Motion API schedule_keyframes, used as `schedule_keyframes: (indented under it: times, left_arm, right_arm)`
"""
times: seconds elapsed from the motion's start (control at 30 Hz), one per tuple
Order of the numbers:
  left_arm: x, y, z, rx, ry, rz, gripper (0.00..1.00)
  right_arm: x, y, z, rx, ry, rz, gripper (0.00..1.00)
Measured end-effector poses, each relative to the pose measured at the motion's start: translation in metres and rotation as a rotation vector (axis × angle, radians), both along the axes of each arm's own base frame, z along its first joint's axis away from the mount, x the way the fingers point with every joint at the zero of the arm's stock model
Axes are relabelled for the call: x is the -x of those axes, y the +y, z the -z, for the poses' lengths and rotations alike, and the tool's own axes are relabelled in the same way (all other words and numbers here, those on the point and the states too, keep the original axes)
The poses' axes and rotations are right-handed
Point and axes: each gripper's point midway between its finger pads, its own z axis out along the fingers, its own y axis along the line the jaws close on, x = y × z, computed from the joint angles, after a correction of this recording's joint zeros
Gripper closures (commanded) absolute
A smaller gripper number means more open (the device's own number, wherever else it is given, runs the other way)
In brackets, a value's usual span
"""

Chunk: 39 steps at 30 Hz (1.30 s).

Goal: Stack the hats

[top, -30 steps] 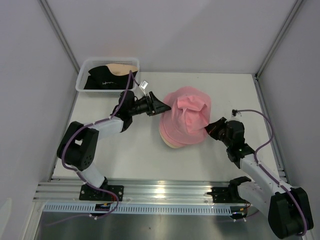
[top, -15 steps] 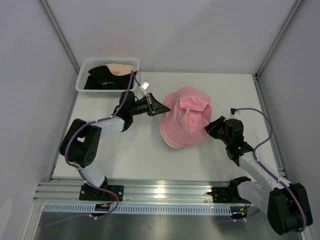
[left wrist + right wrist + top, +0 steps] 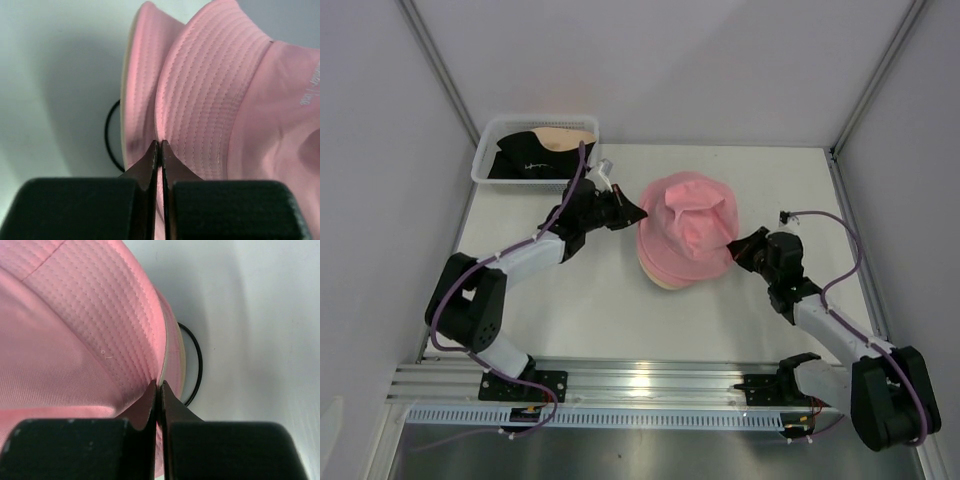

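Observation:
A pink hat [image 3: 687,222] is held over a stack of hats at mid-table; a cream brim [image 3: 665,285] shows under the pink ones. My left gripper [image 3: 640,213] is shut on the pink hat's left brim [image 3: 200,110]. My right gripper [image 3: 734,250] is shut on its right brim [image 3: 115,330]. Both wrist views show a second pink brim [image 3: 142,85] and a cream edge [image 3: 181,362] just below the held brim. A black hat with a small light mark [image 3: 528,160] and a beige hat [image 3: 565,137] lie in the basket.
The white mesh basket [image 3: 485,162] stands at the back left. A black wire loop of the stand [image 3: 111,142] shows under the stack, also in the right wrist view [image 3: 196,360]. Grey walls close in the table on three sides.
Both grippers have moved the pink hat a little back and inward, and it now sits more bunched over the stack. The left arm has shifted toward the back.

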Motion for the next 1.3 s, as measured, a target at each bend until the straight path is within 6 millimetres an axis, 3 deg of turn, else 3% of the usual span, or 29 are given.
schedule_keyframes:
  times: [0.2, 0.4, 0.6, 0.63, 0.73, 0.77, 0.87, 0.97, 1.1, 1.17, 1.23, 1.3]
  left_arm:
    - [-0.005, 0.006, 0.014, -0.072, -0.003, -0.053, 0.99]
    - [-0.010, 0.006, 0.019, -0.106, -0.014, -0.074, 0.99]
    - [-0.015, 0.011, 0.021, -0.138, -0.031, -0.098, 0.99]
    - [-0.015, 0.011, 0.021, -0.143, -0.036, -0.096, 0.99]
    - [-0.013, 0.015, 0.019, -0.166, -0.049, -0.090, 0.99]
    - [-0.011, 0.016, 0.019, -0.176, -0.050, -0.089, 0.99]
    - [-0.003, 0.024, 0.022, -0.212, -0.043, -0.089, 0.99]
    - [0.006, 0.032, 0.027, -0.244, -0.030, -0.094, 0.99]
    - [0.014, 0.037, 0.031, -0.258, -0.017, -0.097, 0.99]
    - [0.015, 0.037, 0.032, -0.261, -0.015, -0.098, 0.99]
    - [0.016, 0.036, 0.034, -0.267, -0.013, -0.101, 1.00]
    - [0.017, 0.034, 0.036, -0.274, -0.013, -0.103, 0.99]
  right_arm:
    - [-0.018, 0.012, 0.018, -0.019, 0.001, -0.035, 1.00]
    - [-0.043, 0.038, 0.030, -0.059, -0.001, -0.114, 1.00]
    - [-0.057, 0.052, 0.032, -0.087, -0.011, -0.165, 1.00]
    - [-0.056, 0.052, 0.032, -0.083, -0.011, -0.166, 0.97]
    - [-0.048, 0.045, 0.026, -0.051, -0.006, -0.157, 0.73]
    - [-0.043, 0.042, 0.022, -0.032, -0.003, -0.154, 0.59]
    - [-0.029, 0.030, 0.002, 0.022, -0.020, -0.142, 0.42]
    - [-0.022, 0.013, -0.032, 0.055, -0.078, -0.111, 0.37]
    - [-0.035, -0.021, -0.105, 0.077, -0.221, -0.012, 0.32]
    - [-0.040, -0.033, -0.129, 0.085, -0.283, 0.027, 0.31]
    - [-0.046, -0.036, -0.136, 0.083, -0.313, 0.033, 0.30]
    - [-0.055, -0.031, -0.129, 0.071, -0.306, 0.010, 0.29]
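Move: The left fingers already pinch the top pink hat's left brim edge; its middle lies about 10 cm to the right and level fore and aft. The right fingers hold the opposite edge, with that middle some 5 cm ahead and 8 cm left. The lower hats' middle sits about 4 cm back and 8 cm right of the left hand, roughly 8 cm below; the white basket is some 15 cm ahead, 26 cm left. Right carries the brim forward-left about 7 cm, lets go, rises; left keeps its pinch, easing down and left. ##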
